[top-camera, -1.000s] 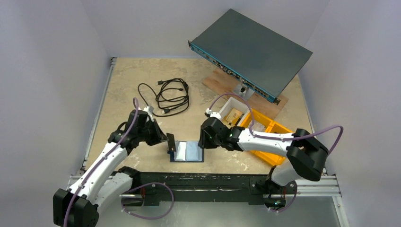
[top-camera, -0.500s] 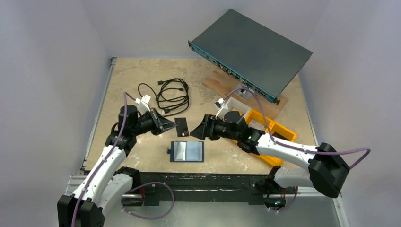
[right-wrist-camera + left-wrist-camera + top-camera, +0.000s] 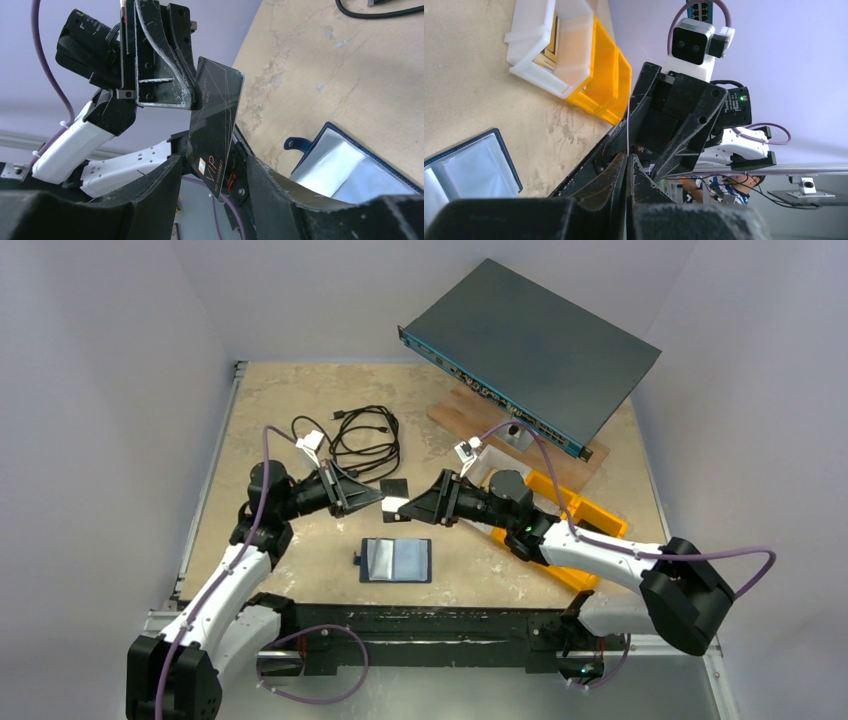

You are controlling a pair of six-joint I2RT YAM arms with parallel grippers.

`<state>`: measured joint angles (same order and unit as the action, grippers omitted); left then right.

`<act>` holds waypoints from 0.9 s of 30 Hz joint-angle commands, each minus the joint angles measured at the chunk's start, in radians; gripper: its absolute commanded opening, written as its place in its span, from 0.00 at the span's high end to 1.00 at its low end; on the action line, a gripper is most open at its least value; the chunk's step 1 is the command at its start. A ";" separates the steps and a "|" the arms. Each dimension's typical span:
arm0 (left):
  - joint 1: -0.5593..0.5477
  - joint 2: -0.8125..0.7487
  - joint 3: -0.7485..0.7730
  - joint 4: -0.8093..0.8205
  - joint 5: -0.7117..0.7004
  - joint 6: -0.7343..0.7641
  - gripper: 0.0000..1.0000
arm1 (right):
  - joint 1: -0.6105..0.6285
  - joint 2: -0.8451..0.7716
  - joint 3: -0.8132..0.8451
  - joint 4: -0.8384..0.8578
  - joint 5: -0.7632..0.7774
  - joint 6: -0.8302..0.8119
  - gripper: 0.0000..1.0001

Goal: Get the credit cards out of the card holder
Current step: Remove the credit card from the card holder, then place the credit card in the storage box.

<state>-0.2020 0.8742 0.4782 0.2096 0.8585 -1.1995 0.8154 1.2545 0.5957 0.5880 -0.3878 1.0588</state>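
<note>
The card holder (image 3: 396,560) lies open on the table, its light blue inside up, and also shows in the right wrist view (image 3: 350,165) and the left wrist view (image 3: 474,165). Above it, my left gripper (image 3: 378,503) is shut on a black credit card (image 3: 395,487) marked VIP (image 3: 215,130). That card appears edge-on (image 3: 628,125) in front of the closed left gripper (image 3: 629,156). My right gripper (image 3: 408,508) faces the left one. Its jaws (image 3: 212,165) stand open on either side of the card's free end, with a gap on each side.
Yellow bins (image 3: 575,515) and a white bin (image 3: 549,45) sit under the right arm. A coiled black cable (image 3: 360,440) lies at the back left. A tilted network switch (image 3: 530,340) rests on a wooden stand (image 3: 455,410) at the back right.
My left gripper lifted away from the card holder with the card and turned right. The right gripper rose off the holder, opened, and moved in around the card's free end.
</note>
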 commanded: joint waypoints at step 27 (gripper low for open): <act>-0.081 0.061 0.092 -0.348 -0.040 0.301 0.34 | -0.007 -0.250 0.162 -0.868 0.333 -0.171 1.00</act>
<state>-0.2626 0.9405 0.4934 0.0486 0.8825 -1.0454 0.8112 1.1271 0.6350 0.1478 -0.2848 0.9943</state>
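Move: The credit card stands between the hands, still pinched by the left fingers on its left side: its middle is about 3 cm right of the left hand. From the right hand, whose half-open fingers straddle its right side, it is about 2 cm left and 1 cm ahead. The card holder lies some 5 cm back, 2 cm left and 19 cm below the right hand. The black cable is roughly 19 cm ahead, 5 cm left and 19 cm below the left hand. The right fingers close on the card's right side while the left still grips it, creeping about 1 cm back and right. Then the left fingers open wide and let go, that hand sinking some 4 cm. The right keeps its pinch and carries the card away from them, about 4 cm down and 3 cm right, rolling roughly 15 degrees. ##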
